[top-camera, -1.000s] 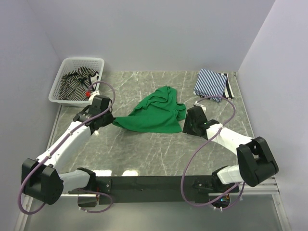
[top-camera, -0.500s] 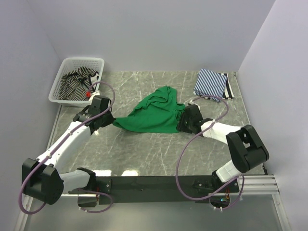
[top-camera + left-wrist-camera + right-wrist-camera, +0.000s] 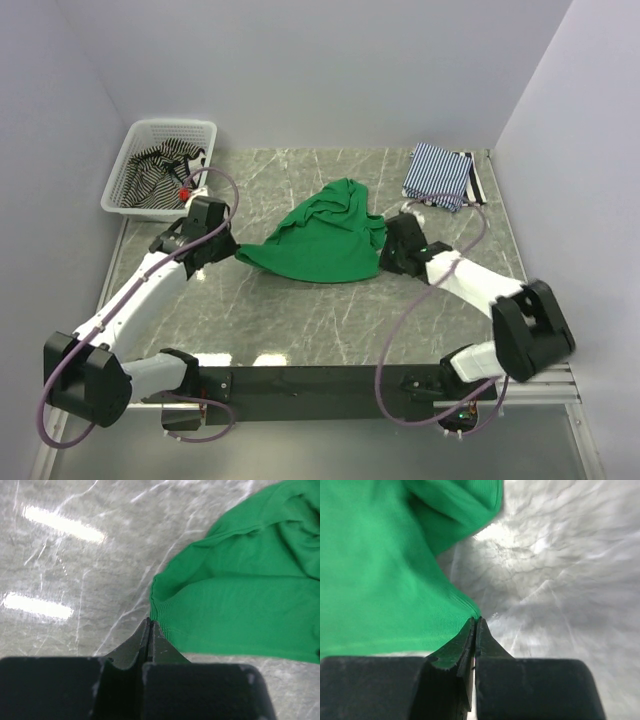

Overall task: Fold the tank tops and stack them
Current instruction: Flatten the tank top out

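Note:
The bright green tank top lies crumpled in the middle of the marble table. My left gripper is shut on its left corner, the jaws pressed together on the hem. On the opposite side, my right gripper is shut on the right corner, jaws closed tight at the cloth's edge. The finely blue-and-white striped tank top lies folded at the back right. A black-and-white striped tank top sits bunched inside the basket.
The white mesh basket stands at the back left corner. A dark striped cloth edge shows under the folded top by the right wall. Walls close in on three sides of the table.
My right gripper moved in to the green top's right corner and shut on it. The left gripper stayed shut on the left corner and held still.

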Controlling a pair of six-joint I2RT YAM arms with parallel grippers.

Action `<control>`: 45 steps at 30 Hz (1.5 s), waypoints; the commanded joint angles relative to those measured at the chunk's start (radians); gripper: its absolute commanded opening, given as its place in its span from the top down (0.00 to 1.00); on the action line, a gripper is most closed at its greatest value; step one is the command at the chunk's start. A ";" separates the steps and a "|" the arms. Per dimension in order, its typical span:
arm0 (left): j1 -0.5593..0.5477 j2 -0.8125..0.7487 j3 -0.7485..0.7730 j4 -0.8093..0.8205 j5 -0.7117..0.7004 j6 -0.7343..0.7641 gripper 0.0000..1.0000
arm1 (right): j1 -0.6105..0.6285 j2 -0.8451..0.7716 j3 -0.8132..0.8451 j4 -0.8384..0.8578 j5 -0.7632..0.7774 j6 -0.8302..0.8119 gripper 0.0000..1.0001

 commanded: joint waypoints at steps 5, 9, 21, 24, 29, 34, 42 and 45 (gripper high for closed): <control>0.005 -0.099 0.184 0.031 0.039 0.056 0.99 | 0.006 -0.292 0.341 -0.268 0.136 -0.072 1.00; 0.005 -0.174 0.272 0.072 0.075 0.058 0.99 | 0.006 -0.338 0.559 -0.335 0.152 -0.103 1.00; 0.003 -0.294 0.436 0.371 0.093 0.014 0.99 | 0.006 -0.274 1.076 -0.371 0.124 -0.183 1.00; 0.003 -0.263 0.483 0.440 0.053 0.014 0.99 | 0.008 -0.225 1.188 -0.361 0.115 -0.207 1.00; 0.005 -0.153 0.523 0.561 -0.060 0.020 0.99 | -0.005 -0.057 1.380 -0.327 0.144 -0.270 1.00; 0.016 0.010 0.596 0.678 -0.134 0.015 0.99 | -0.109 0.140 1.519 -0.269 0.005 -0.249 1.00; 0.177 0.422 0.991 0.727 0.061 -0.051 0.99 | -0.229 0.514 1.869 -0.169 -0.264 -0.129 1.00; 0.212 0.512 1.167 0.646 0.134 -0.040 0.99 | -0.255 0.507 1.842 -0.129 -0.276 -0.111 1.00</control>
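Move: The green tank top is already pinched at both corners of its near edge. Its middle lies about 8 cm ahead and 12 cm left of the right hand, 4 cm lower, with the bunched far end 17 cm ahead and 7 cm left. The folded striped stack is some 23 cm ahead and 14 cm right. From the left hand the tank top's middle is 8 cm ahead, 17 cm right and 13 cm below; the white basket is 24 cm ahead, 20 cm left. The tank top goes up fast between both hands, each keeping its shut grip on a corner: the left climbs about 40 cm, the right about 55, while the wrists tip up some 60 degrees until the fingers point roughly level. Both then swing well over 20 cm forward to cast it towards the far side, the right sinking several centimetres as it goes. ##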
